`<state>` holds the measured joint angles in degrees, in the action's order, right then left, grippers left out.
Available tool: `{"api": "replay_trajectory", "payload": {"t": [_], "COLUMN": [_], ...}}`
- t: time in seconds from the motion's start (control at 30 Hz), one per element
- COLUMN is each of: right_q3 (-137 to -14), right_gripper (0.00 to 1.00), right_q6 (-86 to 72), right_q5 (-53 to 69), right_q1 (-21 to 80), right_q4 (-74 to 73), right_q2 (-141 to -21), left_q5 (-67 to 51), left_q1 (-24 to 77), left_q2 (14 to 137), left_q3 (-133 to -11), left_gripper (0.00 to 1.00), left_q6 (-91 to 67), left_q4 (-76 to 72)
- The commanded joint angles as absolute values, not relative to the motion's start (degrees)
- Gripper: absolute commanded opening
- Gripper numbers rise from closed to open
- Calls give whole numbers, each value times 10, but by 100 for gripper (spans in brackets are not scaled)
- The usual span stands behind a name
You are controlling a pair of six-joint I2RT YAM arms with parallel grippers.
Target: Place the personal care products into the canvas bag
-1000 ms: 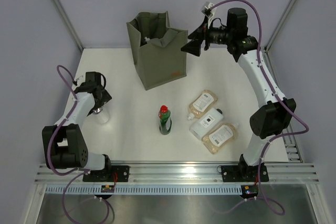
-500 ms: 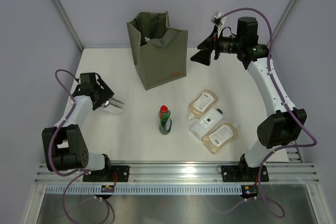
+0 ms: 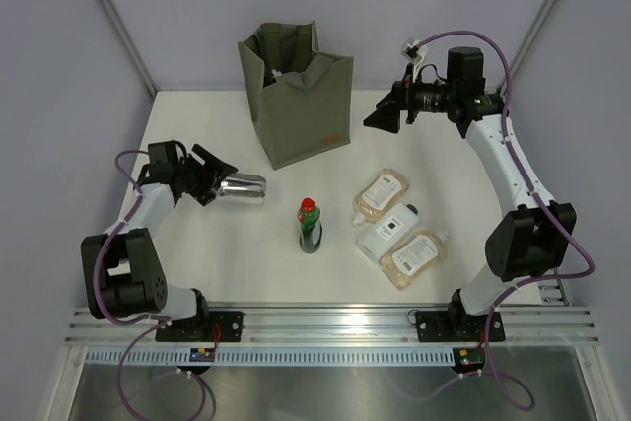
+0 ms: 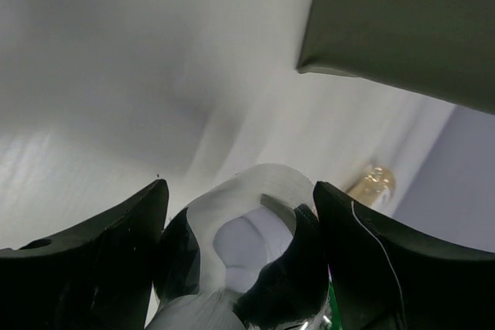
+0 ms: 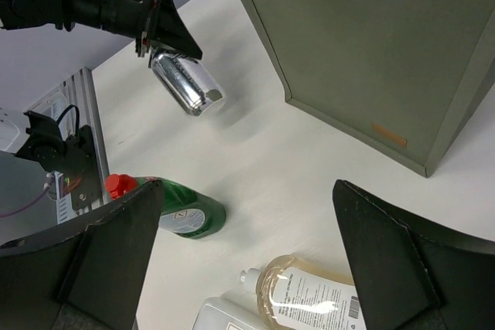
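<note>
My left gripper [image 3: 210,182] is shut on a silver can [image 3: 244,187], held lying sideways above the table, left of the canvas bag [image 3: 296,96]. In the left wrist view the can [image 4: 255,253] fills the gap between the fingers, with the bag [image 4: 402,21] ahead at upper right. A dark-green red-capped bottle [image 3: 310,225] stands mid-table. Two amber bottles [image 3: 381,193] [image 3: 415,256] and a flat white bottle [image 3: 387,231] lie to its right. My right gripper [image 3: 385,113] hangs open and empty, high to the right of the bag.
The bag stands upright and open at the back of the white table [image 3: 237,253]. A metal rail [image 3: 325,322] runs along the near edge. Grey walls with metal posts close in the back and sides.
My left gripper has shut on the silver can, lifted it from standing, tipped it sideways and carried it right toward the bag. My right gripper has drawn a little right, away from the bag.
</note>
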<state>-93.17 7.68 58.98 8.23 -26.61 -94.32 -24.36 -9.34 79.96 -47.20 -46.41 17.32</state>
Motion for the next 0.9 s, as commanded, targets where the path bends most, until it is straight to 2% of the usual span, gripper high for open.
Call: {"api": "replay_trajectory", "payload": {"t": [0.0,0.17,0.5,0.7,0.87], "right_q3": [-925,-912,-900,-885,-868], "right_gripper": [99,99,99,99,99], "right_q6": [69,66,60,59,63], "right_q5": [606,603,602,605,609], "right_q1": [76,66,47,39,34], "right_q4": [-242,-240,-234,-233,-233], "right_q2": [-913,-911,-914,-911,-898], "left_q5": [-373,-404,-357,-295,-253], "left_q1": [-97,-97,-83,-44,-12], "left_q2": [791,749,698,743,831], "left_q3": [-479,-482,-576,-704,-822], "left_gripper": [0,0,0,0,0], "left_q6": [-567,-674,-809,-850,-878], "left_q4": [41,-22,-21,-12,-11]}}
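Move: The left gripper holds the silver can, low over the table. The mouth of the canvas bag lies about 15 cm ahead of it, 19 cm to its right and some 24 cm higher. The green bottle stands roughly 13 cm back and 21 cm to its right; the nearest amber bottle lies about 2 cm back and 38 cm to the right. From the empty right gripper the mouth is about 10 cm ahead, 19 cm left and slightly above. Bring the left gripper mostly straight up, about 25 cm, keeping its grip on the silver can. Carry it some 9 cm forward and 5 cm right towards the bag mouth, speeding up as it climbs, and turn the wrist about 35 degrees so the fingers tip up and the hand's left side drops. Meanwhile ease the open, empty right gripper a few centimetres right and down, away from the bag. ##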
